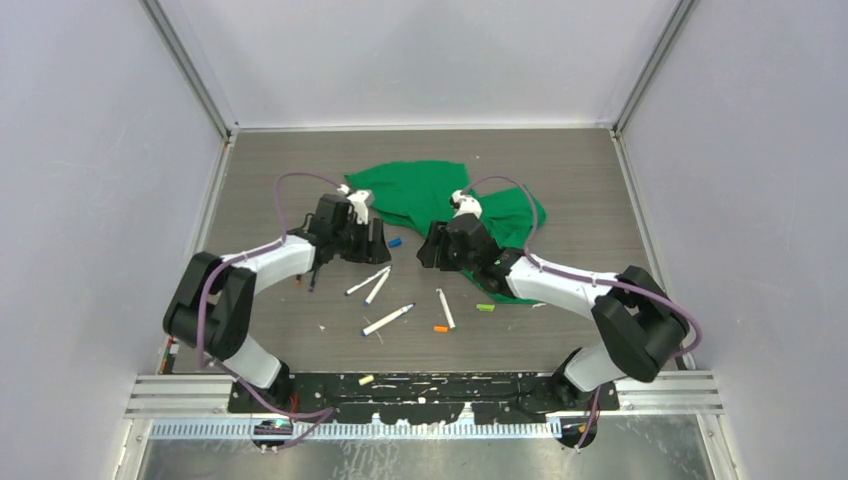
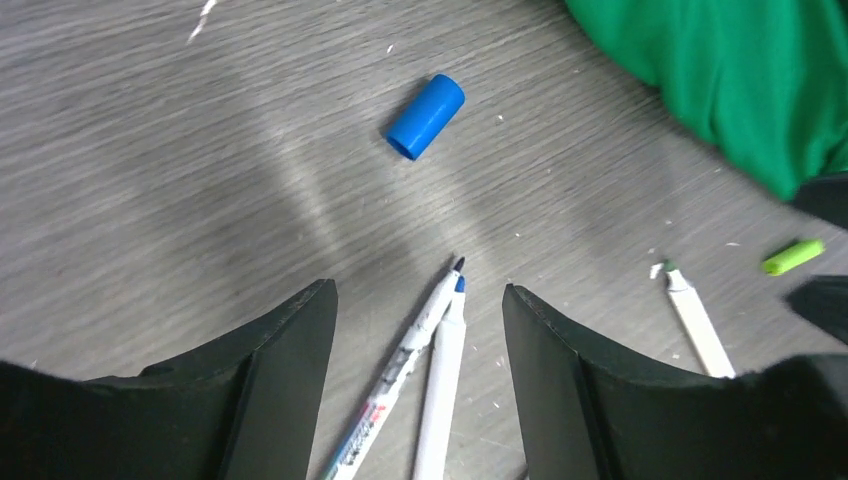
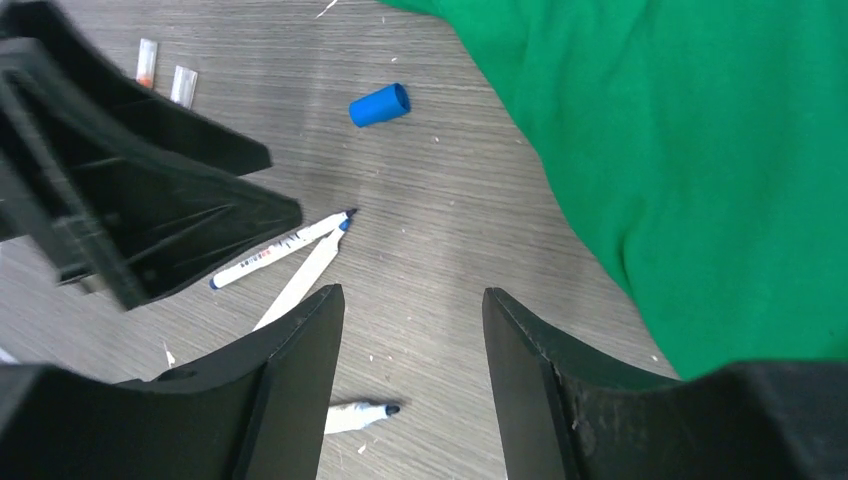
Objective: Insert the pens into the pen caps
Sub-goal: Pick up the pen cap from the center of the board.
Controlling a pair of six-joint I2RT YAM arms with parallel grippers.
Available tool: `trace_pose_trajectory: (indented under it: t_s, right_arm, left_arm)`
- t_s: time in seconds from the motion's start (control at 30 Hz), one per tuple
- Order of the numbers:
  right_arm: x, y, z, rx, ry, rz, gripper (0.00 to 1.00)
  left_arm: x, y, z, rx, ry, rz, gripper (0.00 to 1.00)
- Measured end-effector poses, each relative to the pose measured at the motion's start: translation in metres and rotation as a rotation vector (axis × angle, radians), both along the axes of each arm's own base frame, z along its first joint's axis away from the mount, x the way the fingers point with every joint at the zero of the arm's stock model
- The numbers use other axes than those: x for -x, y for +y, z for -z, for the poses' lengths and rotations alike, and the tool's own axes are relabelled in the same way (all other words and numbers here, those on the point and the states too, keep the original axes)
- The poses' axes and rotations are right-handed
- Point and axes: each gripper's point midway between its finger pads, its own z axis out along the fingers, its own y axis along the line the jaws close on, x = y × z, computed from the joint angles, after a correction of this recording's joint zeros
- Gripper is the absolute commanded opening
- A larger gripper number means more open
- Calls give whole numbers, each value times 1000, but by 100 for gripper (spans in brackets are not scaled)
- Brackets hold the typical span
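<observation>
Two white pens lie side by side on the table, their blue and dark tips touching, straight below my open left gripper, which holds nothing. A blue pen cap lies just beyond them. My right gripper is open and empty over bare table, with a dark-tipped pen below it and the blue cap ahead. From above, both grippers hover near the blue cap. More pens lie nearer. Orange and green caps lie beside them.
A crumpled green cloth lies behind both grippers and under the right arm. A green-tipped pen and green cap lie right of the left gripper. Two small clear-ended pieces lie beyond the left gripper's fingers. A yellow cap rests on the base rail.
</observation>
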Motion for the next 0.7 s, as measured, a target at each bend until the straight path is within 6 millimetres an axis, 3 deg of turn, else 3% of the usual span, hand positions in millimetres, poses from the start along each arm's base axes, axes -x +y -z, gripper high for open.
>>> trace_pose_trajectory:
  t_s: [0.07, 0.3, 0.57, 0.7]
  right_arm:
    - [5, -6, -3, -10, -5, 9, 59]
    - [20, -21, -22, -60, -40, 14, 59]
    - [26, -27, -35, -94, -64, 8, 59]
    - [28, -27, -34, -96, -57, 0, 59]
  left_arm:
    - [-3, -5, 15, -32, 3, 43, 62]
    - [-27, -32, 27, -107, -77, 141, 63]
    - [-48, -31, 32, -175, -155, 150, 65]
    - [-54, -36, 32, -172, -176, 169, 59]
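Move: The blue pen cap lies about 7 cm ahead of my left hand, some 4 cm to its right and 5 cm below. The capless patterned pen's middle is about 10 cm nearer me than the cap and 6 cm to the cap's left; the blue-tipped pen's middle lies some 12 cm nearer me than the cap and 4 cm left of it. From my right hand the cap is roughly 9 cm ahead, 7 cm left and 9 cm down. I sink my open left hand a good 3 cm, easing right as I go, then glide mostly forward about 5 cm, past the pen tips to the blue cap, rolling some 15 degrees clockwise so the spread fingertips come either side of it without closing. Meanwhile I draw my empty right hand up, back and to the right, clear of the cap. ##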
